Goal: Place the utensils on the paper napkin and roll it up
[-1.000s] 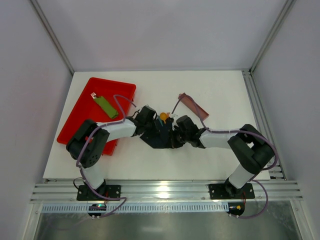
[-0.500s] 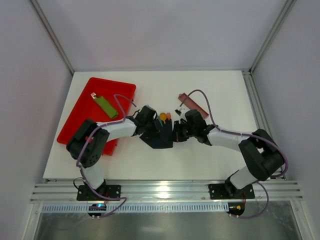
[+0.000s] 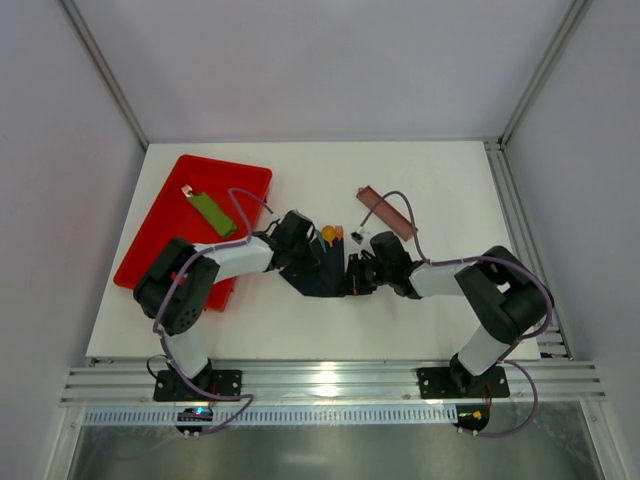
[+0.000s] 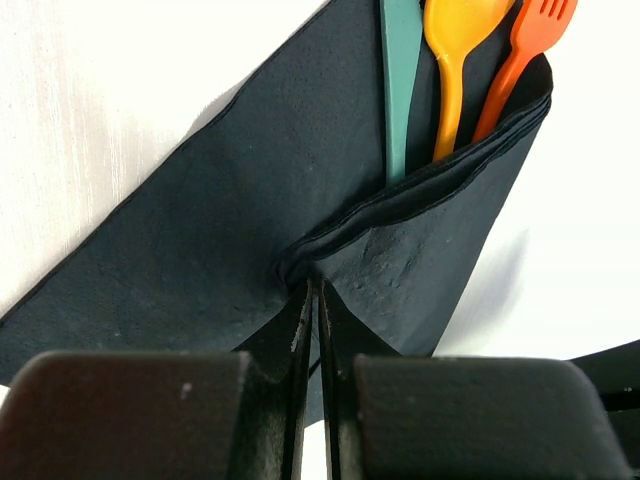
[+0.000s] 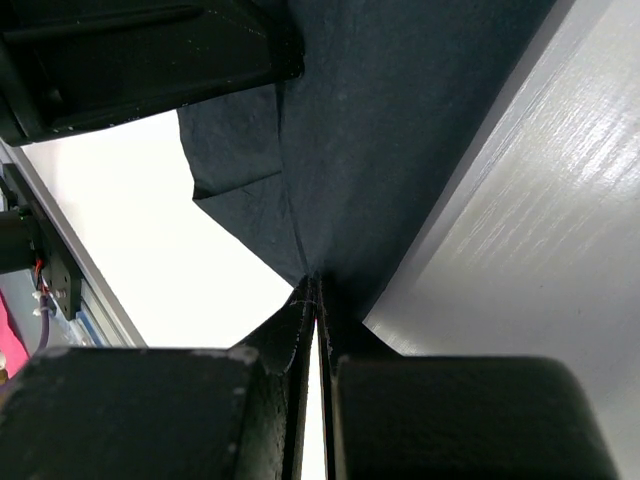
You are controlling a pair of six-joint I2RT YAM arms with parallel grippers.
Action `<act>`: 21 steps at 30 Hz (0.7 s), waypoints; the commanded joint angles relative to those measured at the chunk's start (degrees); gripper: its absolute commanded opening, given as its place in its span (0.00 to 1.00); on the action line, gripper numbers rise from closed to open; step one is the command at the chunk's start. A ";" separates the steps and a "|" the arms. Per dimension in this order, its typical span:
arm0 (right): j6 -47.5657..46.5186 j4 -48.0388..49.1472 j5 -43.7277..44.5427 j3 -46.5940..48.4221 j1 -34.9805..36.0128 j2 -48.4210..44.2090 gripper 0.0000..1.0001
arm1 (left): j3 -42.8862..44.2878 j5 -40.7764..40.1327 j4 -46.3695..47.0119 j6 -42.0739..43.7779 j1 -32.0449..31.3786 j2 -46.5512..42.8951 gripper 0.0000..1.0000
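Note:
The black paper napkin (image 3: 326, 281) lies mid-table with one flap folded over the utensils' handles. In the left wrist view, the utensils are a teal knife (image 4: 401, 70), a yellow spoon (image 4: 455, 45) and an orange fork (image 4: 522, 50), and they stick out of the fold (image 4: 430, 240). Their heads (image 3: 332, 234) show at the napkin's far edge. My left gripper (image 3: 308, 263) (image 4: 310, 288) is shut on the fold's crease. From the right side, my right gripper (image 3: 357, 277) (image 5: 316, 284) is shut on a napkin corner (image 5: 330, 150). The handles are hidden.
A red tray (image 3: 160, 235) sits at the left under the left arm, with a flat green piece (image 3: 213, 213) in it. A narrow brown tray (image 3: 386, 211) lies just behind the right gripper. The table's right edge has a metal rail (image 3: 520, 240).
The right forearm swung outward and came back in, with its gripper staying at the napkin's right side. The orange fork head now shows beside the yellow spoon. The left arm held still.

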 commanded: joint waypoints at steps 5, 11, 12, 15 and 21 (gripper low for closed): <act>-1.98 -7.70 3.72 3.12 0.21 -4.25 0.05 | -1.91 -4.16 -8.55 3.01 0.14 3.43 0.05; -3.30 -16.68 11.20 14.28 0.21 -3.74 0.05 | -2.18 -3.81 -8.02 2.83 0.14 3.17 0.04; -3.39 -16.86 11.73 16.65 0.21 -2.77 0.04 | -2.17 -3.63 -7.93 2.75 0.14 3.17 0.05; -3.74 -16.86 15.68 20.34 0.92 0.13 0.04 | -2.26 -3.37 -7.76 2.83 0.14 3.17 0.05; -3.83 -19.50 20.59 26.24 3.02 5.85 0.04 | -2.70 -3.63 -7.75 2.57 0.14 2.90 0.05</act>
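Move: The napkin's folded edge, where it crosses the utensil handles, lies about 9 cm ahead of the right hand and 4 cm to its left, within a centimetre of its height. Just beyond are the spoon head, some 13 cm ahead and 5 left, and the fork head, 13 ahead and 3 left; the left fingertips sit about 6 ahead and 8 left. From the left hand the same crossing is roughly 3 cm ahead and 4 to the right. The napkin's near right corner is left behind as the shut right fingers come free of it, rise some 6 cm and swing forward about 9 cm and slightly left, over the rolled part towards the utensil handles. They turn some 15 degrees on the way and are just starting to sink at the end. The left hand stays put, its shut fingertips still holding down the inner end of the fold. ##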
